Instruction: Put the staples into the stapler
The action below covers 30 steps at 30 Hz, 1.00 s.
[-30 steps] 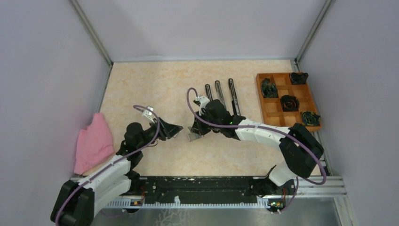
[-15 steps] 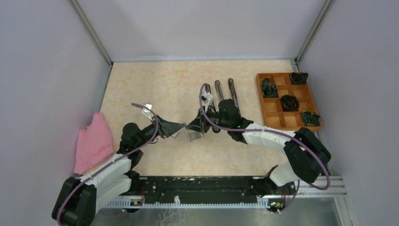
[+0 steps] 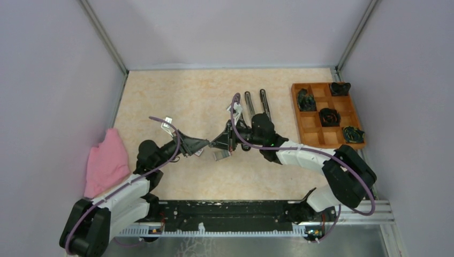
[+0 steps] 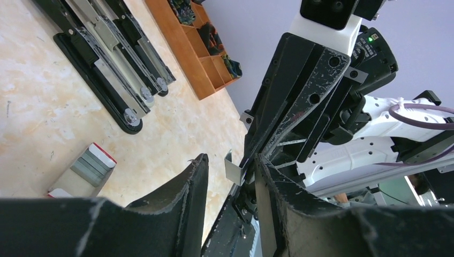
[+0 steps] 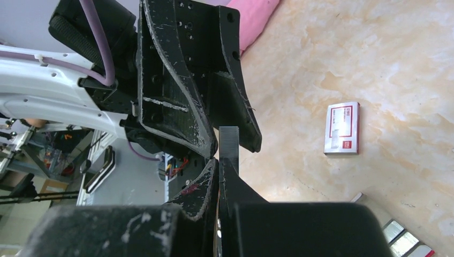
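Note:
My right gripper [image 5: 219,161] is shut on the staples [image 5: 229,140], a short grey ridged strip that sticks out past its fingertips. The two grippers meet tip to tip over the middle of the table. The left gripper [image 4: 230,160] is open, with a finger on each side of the staples [image 4: 234,170]. The strip lies close to one finger and a gap shows to the other. From above, the left gripper [image 3: 199,145] faces the right gripper [image 3: 216,141]. Open staplers [image 3: 264,105] lie flat behind the right arm, also seen as staplers [image 4: 101,59] in the left wrist view.
A red-and-white staple box [image 4: 85,170] lies open on the table under the grippers, its lid [image 5: 342,128] nearby. A pink cloth [image 3: 107,163] sits at the left edge. A wooden compartment tray [image 3: 310,136] with dark items stands at the right.
Both grippers have come together: the right one swung to face left with the staples, and the left one reached in around the strip, its jaws narrowing.

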Motion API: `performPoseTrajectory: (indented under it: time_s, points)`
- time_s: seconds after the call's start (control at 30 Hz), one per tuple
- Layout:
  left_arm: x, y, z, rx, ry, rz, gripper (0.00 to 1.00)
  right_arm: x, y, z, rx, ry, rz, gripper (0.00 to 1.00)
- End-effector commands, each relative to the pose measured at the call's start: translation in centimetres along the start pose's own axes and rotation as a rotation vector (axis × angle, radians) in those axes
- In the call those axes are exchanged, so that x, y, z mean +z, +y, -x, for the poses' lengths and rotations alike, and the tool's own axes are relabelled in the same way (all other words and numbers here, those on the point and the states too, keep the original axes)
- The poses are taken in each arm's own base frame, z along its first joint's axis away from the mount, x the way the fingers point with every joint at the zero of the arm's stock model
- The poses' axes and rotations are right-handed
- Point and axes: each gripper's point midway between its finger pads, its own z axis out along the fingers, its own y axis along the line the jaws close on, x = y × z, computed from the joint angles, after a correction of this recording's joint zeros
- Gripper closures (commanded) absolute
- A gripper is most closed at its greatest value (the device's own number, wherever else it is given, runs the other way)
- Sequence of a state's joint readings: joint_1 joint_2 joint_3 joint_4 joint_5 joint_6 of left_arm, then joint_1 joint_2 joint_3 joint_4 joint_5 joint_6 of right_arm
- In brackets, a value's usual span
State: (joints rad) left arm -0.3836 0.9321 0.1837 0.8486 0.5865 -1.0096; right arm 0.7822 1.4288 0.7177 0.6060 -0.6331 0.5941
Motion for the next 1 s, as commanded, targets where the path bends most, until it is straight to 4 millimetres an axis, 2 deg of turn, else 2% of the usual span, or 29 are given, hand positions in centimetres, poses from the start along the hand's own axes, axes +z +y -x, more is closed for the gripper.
performPoseTrajectory:
  time_s: [0.0,0.27,0.6,0.8,0.97]
  points:
    - [-0.1,-1.1,0.4,0.021,-0.011,-0.050,0.59,0.1,1.9,1.6,-0.047,-0.052,0.088,1.00]
    - [-0.3,-1.4,0.3,0.014,-0.015,-0.058,0.69,0.3,1.5,1.4,-0.029,-0.051,0.093,1.00]
    - [-0.5,0.1,0.2,-0.025,-0.030,0.019,0.78,0.4,0.5,1.1,-0.023,-0.048,0.053,0.99]
    - [-0.1,1.8,0.8,-0.071,-0.026,0.148,0.84,-0.1,-0.2,1.7,-0.077,-0.051,-0.028,0.81]
    - [-0.1,3.9,1.6,-0.131,-0.042,0.319,0.85,-0.5,-1.6,1.6,-0.246,-0.022,-0.175,0.68]
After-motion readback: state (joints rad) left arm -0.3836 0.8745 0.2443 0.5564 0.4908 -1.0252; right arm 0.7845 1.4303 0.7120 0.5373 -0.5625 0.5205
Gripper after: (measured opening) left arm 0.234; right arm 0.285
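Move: The staple strip, still pinched by the right fingers, sits about 2 cm to the right of the left hand and 1 cm ahead, level with it; from the right hand it is some 2 cm to the left. The open staple box lies roughly 17 cm below the left hand, 5 cm right and 1 cm ahead; the closed staple box, equally low, some 4 cm left and 2 cm ahead. The nearest stapler's middle is about 13 cm ahead, 12 cm right, down on the table. The staple strip is handed over: the left fingers, part open around its free end, close and pinch it while that hand hardly shifts. Only then do the shut right fingers open and let go. Both hands next sink about 2 cm, going forward by roughly 1 cm, and begin to part sideways, the left wrist tipping down some 10 degrees. ##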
